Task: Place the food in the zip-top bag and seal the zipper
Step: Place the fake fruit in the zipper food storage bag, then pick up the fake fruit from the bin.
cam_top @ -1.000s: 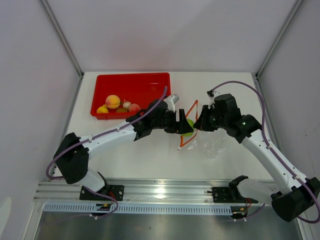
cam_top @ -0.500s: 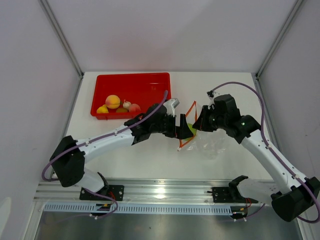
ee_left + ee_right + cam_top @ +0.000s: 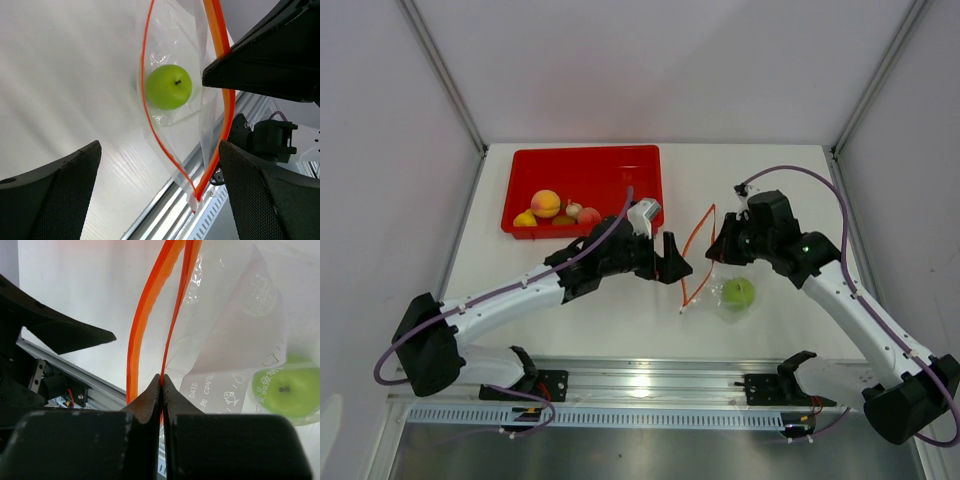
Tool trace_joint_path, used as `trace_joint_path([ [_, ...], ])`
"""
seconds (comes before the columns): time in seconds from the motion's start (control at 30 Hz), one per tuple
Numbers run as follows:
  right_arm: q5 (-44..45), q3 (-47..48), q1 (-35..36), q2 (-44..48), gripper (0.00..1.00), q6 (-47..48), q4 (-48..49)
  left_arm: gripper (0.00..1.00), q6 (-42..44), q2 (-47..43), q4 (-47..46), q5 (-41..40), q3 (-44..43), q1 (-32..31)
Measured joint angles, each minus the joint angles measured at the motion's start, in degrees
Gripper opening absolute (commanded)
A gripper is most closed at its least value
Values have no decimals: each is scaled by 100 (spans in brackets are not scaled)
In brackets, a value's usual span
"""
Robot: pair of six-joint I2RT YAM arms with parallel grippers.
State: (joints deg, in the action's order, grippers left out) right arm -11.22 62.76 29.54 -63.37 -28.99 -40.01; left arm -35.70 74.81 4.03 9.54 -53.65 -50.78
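Observation:
The clear zip-top bag lies at centre right with its mouth held open towards the left. A green apple lies inside it, also seen in the left wrist view as the apple. My right gripper is shut on the upper strip of the orange-red zipper, pinching the zipper at its tips. My left gripper stands open and empty just left of the bag's mouth, its fingers wide apart. The rest of the food sits in the tray: a peach, a red-pink fruit and a yellow piece.
A red tray stands at the back left of the white table. An aluminium rail with the arm bases runs along the near edge. Frame posts rise at both back corners.
The left gripper opened fully and let the green apple go; the apple now lies deep in the bag. The left arm drew back to the left, away from the mouth. The right gripper held still.

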Motion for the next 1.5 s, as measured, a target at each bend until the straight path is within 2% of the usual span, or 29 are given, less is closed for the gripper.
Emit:
trace_joint_path([
  [0.4,487,-144,4,131,0,164,-170,100,236,-535,601,-1069,59,151],
  [0.77,485,-470,4,363,0,428,-186,100,203,-334,1193,-1161,-168,1397],
  [0.97,525,-470,4,369,0,527,-166,100,125,546,1862,-1582,-1292,1803],
  [1.23,734,-479,9,367,0,564,-168,100,125,2634,3464,-2214,-4061,2251],
  [1.33,785,-479,9,367,0,592,-166,99,127,3252,3954,-2315,-4581,2470],
  [1.5,837,-481,11,365,0,662,-166,99,146,3748,4476,-2422,-4688,2739],
])
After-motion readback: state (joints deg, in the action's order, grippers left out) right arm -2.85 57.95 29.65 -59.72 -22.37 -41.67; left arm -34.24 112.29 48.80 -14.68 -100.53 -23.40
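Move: The pink peach, at the near side of the red tray, lies about 22 cm ahead of my open left hand, 22 cm to its left and 15 cm below. From that peach, the garlic is some 4 cm left and 3 cm farther out, the kiwi 7 cm left and about level. From my right hand the pink peach is roughly 20 cm ahead, 28 cm left, 17 cm down; the bagged apple is 5 cm back, 9 cm right, 18 cm down. I swing my empty left hand away from the bag mouth, left and forward, then mostly forward to the tray, about 22 cm out and 18 cm left, ending with a 7 cm drop towards the pink peach. The wrist turns some 40 degrees counter-clockwise and tips the fingers down, wide open. My right hand keeps its pinch on the bag rim, easing it right and down. ##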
